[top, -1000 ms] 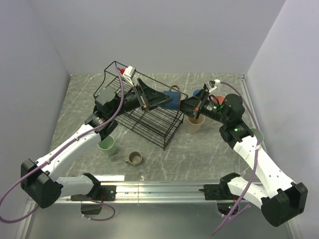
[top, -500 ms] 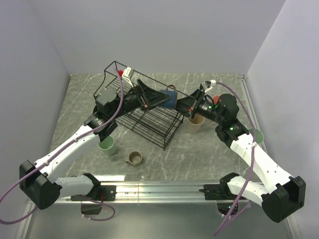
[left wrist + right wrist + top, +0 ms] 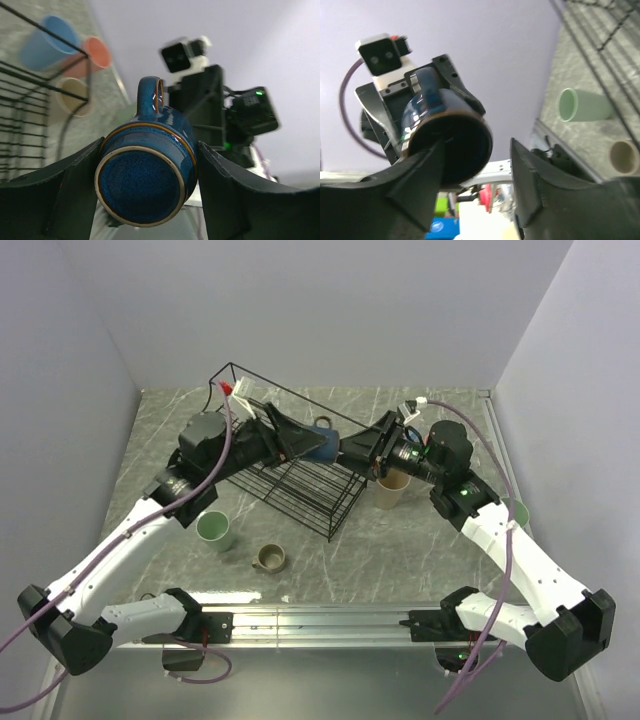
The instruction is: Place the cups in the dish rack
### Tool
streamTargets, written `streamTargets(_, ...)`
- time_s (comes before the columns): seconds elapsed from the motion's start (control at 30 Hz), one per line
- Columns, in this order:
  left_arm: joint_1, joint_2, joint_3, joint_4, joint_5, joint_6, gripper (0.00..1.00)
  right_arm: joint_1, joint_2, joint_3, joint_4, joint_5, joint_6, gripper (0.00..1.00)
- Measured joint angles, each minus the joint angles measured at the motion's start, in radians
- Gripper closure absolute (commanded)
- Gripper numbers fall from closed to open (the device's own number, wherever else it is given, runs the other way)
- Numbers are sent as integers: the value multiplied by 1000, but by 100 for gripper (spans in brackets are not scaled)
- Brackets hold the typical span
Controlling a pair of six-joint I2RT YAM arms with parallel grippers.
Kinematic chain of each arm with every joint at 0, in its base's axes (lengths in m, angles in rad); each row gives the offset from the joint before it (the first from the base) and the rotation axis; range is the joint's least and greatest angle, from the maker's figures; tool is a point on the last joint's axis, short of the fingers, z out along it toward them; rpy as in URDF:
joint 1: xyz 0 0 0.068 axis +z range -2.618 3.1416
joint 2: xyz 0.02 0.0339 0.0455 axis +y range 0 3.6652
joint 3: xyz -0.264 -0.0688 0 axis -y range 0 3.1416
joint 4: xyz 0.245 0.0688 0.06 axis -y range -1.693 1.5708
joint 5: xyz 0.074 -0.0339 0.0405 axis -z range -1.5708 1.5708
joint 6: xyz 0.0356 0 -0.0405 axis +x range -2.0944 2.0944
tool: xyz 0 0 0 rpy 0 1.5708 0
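Observation:
The dark navy mug [image 3: 320,441] hangs on its side above the black wire dish rack [image 3: 296,486]. My left gripper [image 3: 303,443] is shut on the mug, and in the left wrist view both fingers press its sides [image 3: 147,177] with the base facing the camera. My right gripper [image 3: 358,450] is open at the mug's mouth [image 3: 454,145]; one finger [image 3: 415,182] crosses the rim, the other stands apart. On the table stand a pale-green cup [image 3: 215,530], a tan handled mug [image 3: 268,558] and a beige cup [image 3: 391,491]. Blue [image 3: 47,42] and salmon-pink [image 3: 94,54] cups lie beyond the rack.
The rack holds no cups that I can see. A second pale-green cup [image 3: 517,512] peeks out behind the right forearm near the right wall. Walls close the table at left, back and right. The arm bases sit on a rail [image 3: 320,622] at the near edge.
My right gripper has opened and let go of the navy mug. The left gripper closed on it and now carries it alone, shifted slightly left over the rack.

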Motion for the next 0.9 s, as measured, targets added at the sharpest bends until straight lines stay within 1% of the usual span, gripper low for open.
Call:
streamTargets(0.17,80,-40,69,-224,-82,116,100,-17,-3,92,-200,60,-130,34)
streamTargets(0.3,167,-74,102,-387,-148,206,100,-52,-24,102,-316,97,-206,34)
streamTargets(0.47,242,-72,146,-596,-322,291,100,-70,-38,101,-408,108,-265,36)
streamTargets(0.53,300,-72,139,-664,-372,316,100,-70,-42,101,-433,108,-284,36)
streamTargets(0.63,380,-80,61,-682,-409,342,100,-70,-48,101,-469,108,-309,37)
streamTargets(0.73,447,-77,-60,-692,-422,352,100,-70,-48,101,-499,108,-331,38)
streamTargets(0.83,510,-50,-164,-692,-412,344,100,-70,-48,101,-525,105,-348,38)
streamTargets(0.9,572,-33,-225,-657,-378,331,100,-70,-48,101,-538,103,-357,38)
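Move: The blue mug is already held by its base end in the left fingers, over the dish rack, whose middle lies about 14 cm ahead of the left hand, 7 cm to its left and 31 cm below. The green cup is some 23 cm left and 3 cm back, the grey mug 10 cm left and 8 cm back, both roughly 35 cm down. From the empty right hand, the blue mug is 5 cm left and 1 cm ahead, level in height; the beige cup is 12 cm right, 8 cm ahead and 31 cm below. The blue mug, still pinched in the left fingers, is swung about 26 cm to the robot's left, nearly level at first and then dropping steeply towards the rack's left front side, while the wrist turns counter-clockwise and tips the mug's mouth forward and down. The right hand, already open, backs off rightward and down about 5 cm each way towards the beige cup, its fingers tipping down some 20 degrees. ##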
